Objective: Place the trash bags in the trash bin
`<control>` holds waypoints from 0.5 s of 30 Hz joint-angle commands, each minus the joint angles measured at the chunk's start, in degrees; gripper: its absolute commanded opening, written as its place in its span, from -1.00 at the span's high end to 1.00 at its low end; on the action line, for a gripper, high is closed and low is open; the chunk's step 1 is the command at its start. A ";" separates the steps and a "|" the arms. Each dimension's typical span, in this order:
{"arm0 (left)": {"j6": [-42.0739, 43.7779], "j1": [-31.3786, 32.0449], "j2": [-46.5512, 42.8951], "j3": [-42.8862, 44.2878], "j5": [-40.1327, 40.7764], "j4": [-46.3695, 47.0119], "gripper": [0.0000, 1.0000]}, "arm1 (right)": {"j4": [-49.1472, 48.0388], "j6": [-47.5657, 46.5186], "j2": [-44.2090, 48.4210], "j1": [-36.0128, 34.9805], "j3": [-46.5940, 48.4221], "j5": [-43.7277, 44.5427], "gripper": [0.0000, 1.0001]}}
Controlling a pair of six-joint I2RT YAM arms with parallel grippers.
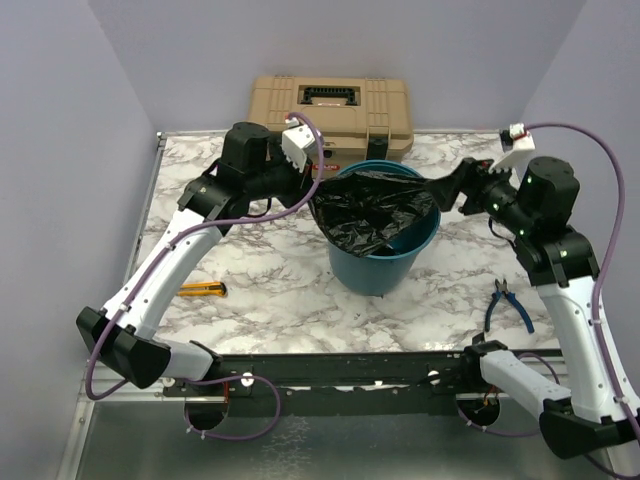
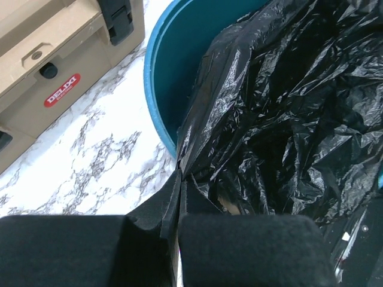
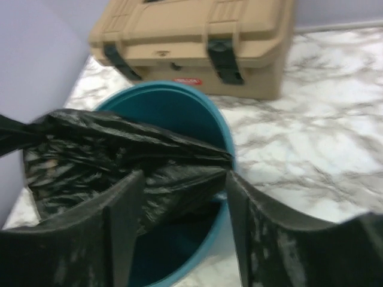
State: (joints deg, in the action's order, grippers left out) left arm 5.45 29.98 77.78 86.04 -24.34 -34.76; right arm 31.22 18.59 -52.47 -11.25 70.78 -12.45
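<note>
The teal trash bin point(image 1: 380, 270) stands mid-table. A glossy black trash bag point(image 1: 372, 210) is stretched across its mouth and sags inside. My left gripper point(image 1: 312, 190) is at the bin's left rim, shut on the bag's edge; in the left wrist view its pads point(image 2: 179, 179) pinch the film point(image 2: 287, 107) beside the bin wall point(image 2: 179, 66). My right gripper point(image 1: 450, 190) sits at the right rim. In the right wrist view it point(image 3: 185, 173) is open, and the bag point(image 3: 119, 149) tapers to a point at its right fingertip above the bin point(image 3: 173, 107).
A tan toolbox point(image 1: 330, 110) with black latches stands right behind the bin, close to both grippers. Blue-handled pliers point(image 1: 505, 305) lie at the front right. A yellow utility knife point(image 1: 203, 290) lies at the front left. Walls close in on both sides.
</note>
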 commanded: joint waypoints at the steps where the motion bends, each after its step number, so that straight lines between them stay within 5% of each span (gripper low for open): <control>1: 1.77 -0.26 -1.47 2.70 -5.44 1.72 1.00 | 2.09 -10.10 -7.73 0.12 8.05 -15.97 -0.63; 8: 3.33 -0.25 0.10 5.05 -7.68 1.54 1.00 | 10.75 -31.40 -21.91 0.09 22.52 -31.67 -0.84; 15: 3.43 -0.27 1.81 6.78 -9.37 1.46 1.00 | 16.78 -38.04 -27.23 -0.42 27.05 -45.13 -0.86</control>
State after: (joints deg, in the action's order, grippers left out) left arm 7.73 29.98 78.30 90.85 -30.70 -33.78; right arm 43.07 -13.34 -79.61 -11.25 96.36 -46.59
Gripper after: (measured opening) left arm 0.003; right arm 0.926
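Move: The bag's middle lies about 15 cm left of the opening right hand, 3 cm back and 6 cm below. The bin's middle is 11 cm left of that hand, 3 cm back and 20 cm down, the toolbox about 27 cm left and 26 cm ahead. From the left hand, which still pinches the bag's left end, the bag's middle is roughly 14 cm right, 3 cm back and 4 cm lower. Right hand swings 9 cm left and forward over the bag, opening, turning counter-clockwise, while left raises its end. ##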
